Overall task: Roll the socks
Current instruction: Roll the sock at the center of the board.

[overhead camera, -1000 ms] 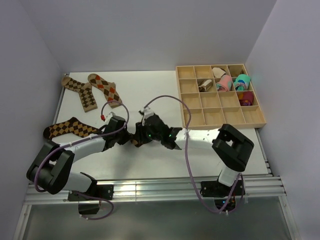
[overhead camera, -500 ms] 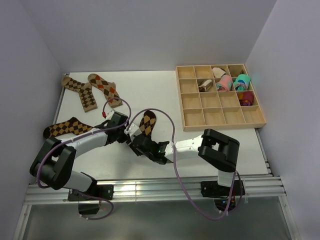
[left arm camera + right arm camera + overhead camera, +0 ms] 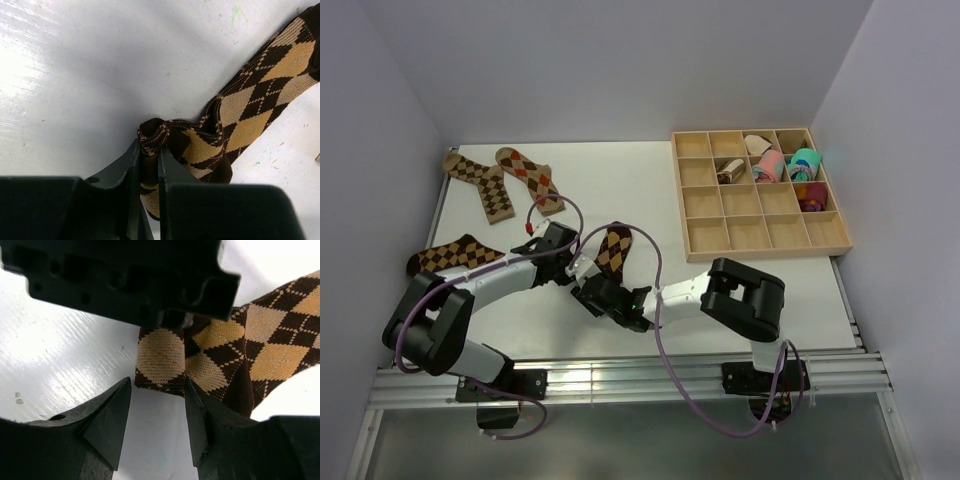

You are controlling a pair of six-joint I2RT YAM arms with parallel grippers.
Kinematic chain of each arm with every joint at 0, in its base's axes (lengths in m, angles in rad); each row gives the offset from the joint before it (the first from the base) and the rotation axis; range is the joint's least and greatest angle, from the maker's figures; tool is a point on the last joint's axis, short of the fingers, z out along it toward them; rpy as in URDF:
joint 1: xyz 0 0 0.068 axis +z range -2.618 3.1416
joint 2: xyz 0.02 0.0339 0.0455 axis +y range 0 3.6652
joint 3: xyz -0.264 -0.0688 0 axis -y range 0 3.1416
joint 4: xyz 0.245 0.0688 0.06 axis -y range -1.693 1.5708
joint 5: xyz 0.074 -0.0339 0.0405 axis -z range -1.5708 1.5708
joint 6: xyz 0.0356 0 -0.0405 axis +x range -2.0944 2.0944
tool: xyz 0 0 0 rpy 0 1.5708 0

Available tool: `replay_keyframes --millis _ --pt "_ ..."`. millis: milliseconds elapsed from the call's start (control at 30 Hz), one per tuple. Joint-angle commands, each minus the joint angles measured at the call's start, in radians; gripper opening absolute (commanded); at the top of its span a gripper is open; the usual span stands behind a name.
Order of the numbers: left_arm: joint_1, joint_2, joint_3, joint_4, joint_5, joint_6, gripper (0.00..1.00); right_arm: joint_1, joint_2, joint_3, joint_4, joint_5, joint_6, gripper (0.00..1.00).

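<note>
A brown-and-tan argyle sock (image 3: 615,250) lies flat at the table's middle, its near end bunched. My left gripper (image 3: 572,272) is shut on that bunched end (image 3: 152,135), and the rest of the sock (image 3: 250,100) stretches away to the right. My right gripper (image 3: 157,390) stands open just short of the sock's folded edge (image 3: 160,357), its fingers either side of bare table, under the left gripper's body (image 3: 125,275). In the top view the right gripper (image 3: 592,292) sits just in front of the left one. Three more argyle socks (image 3: 480,185) (image 3: 530,178) (image 3: 455,255) lie flat at the left.
A wooden tray (image 3: 705,200) with several compartments stands at the back right. It holds a striped brown-and-cream bundle (image 3: 728,170) and pink and teal bundles (image 3: 770,165) (image 3: 805,163). Purple cables loop over both arms near the sock. Walls close in left and right.
The right arm swung left and nearer, and its jaws opened wider. The sock, bunched between both grippers a second ago, now lies stretched out. The left gripper keeps its hold.
</note>
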Motion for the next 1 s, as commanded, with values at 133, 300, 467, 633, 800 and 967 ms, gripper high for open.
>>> replay_keyframes --millis 133,300,467,633,800,967 --pt "-0.004 0.012 0.014 -0.009 0.038 -0.018 0.00 0.022 -0.018 0.039 0.084 0.038 -0.006 0.55" --pt "-0.004 0.001 0.007 -0.005 0.046 -0.029 0.00 0.017 0.030 0.062 0.070 0.046 0.025 0.45" --pt "-0.004 -0.034 -0.017 0.001 0.034 -0.054 0.02 -0.044 0.010 0.007 0.051 -0.043 0.143 0.08" --pt "-0.003 -0.144 -0.113 0.063 0.018 -0.145 0.14 -0.156 -0.070 -0.084 0.093 -0.327 0.282 0.00" --pt "-0.003 -0.267 -0.197 0.110 -0.015 -0.214 0.34 -0.288 -0.078 -0.166 0.177 -0.610 0.428 0.00" --pt "-0.003 -0.364 -0.279 0.185 -0.016 -0.254 0.66 -0.377 -0.049 -0.200 0.267 -0.814 0.531 0.00"
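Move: The rolled end of the dark argyle sock is still pinched at the left fingertips, and stands about 1 cm ahead of the right hand and 1 cm left, between its open fingers, some 1 cm down. The unrolled part runs forward and right, its middle about 9 cm ahead of the right hand, 6 cm right and 2 cm lower. From the left hand, the rolled end lies about 1 cm back, level sideways, 1 cm down. The sock's rolled end is taken over by the right fingers, which shut on it after a slight shift left, then carry it some 3 cm right and a little forward towards the unrolled part while the wrist rolls about 40 degrees, left side rising. The left hand, first holding still, opens, lets go and backs off up and towards its base, about 3 cm. ##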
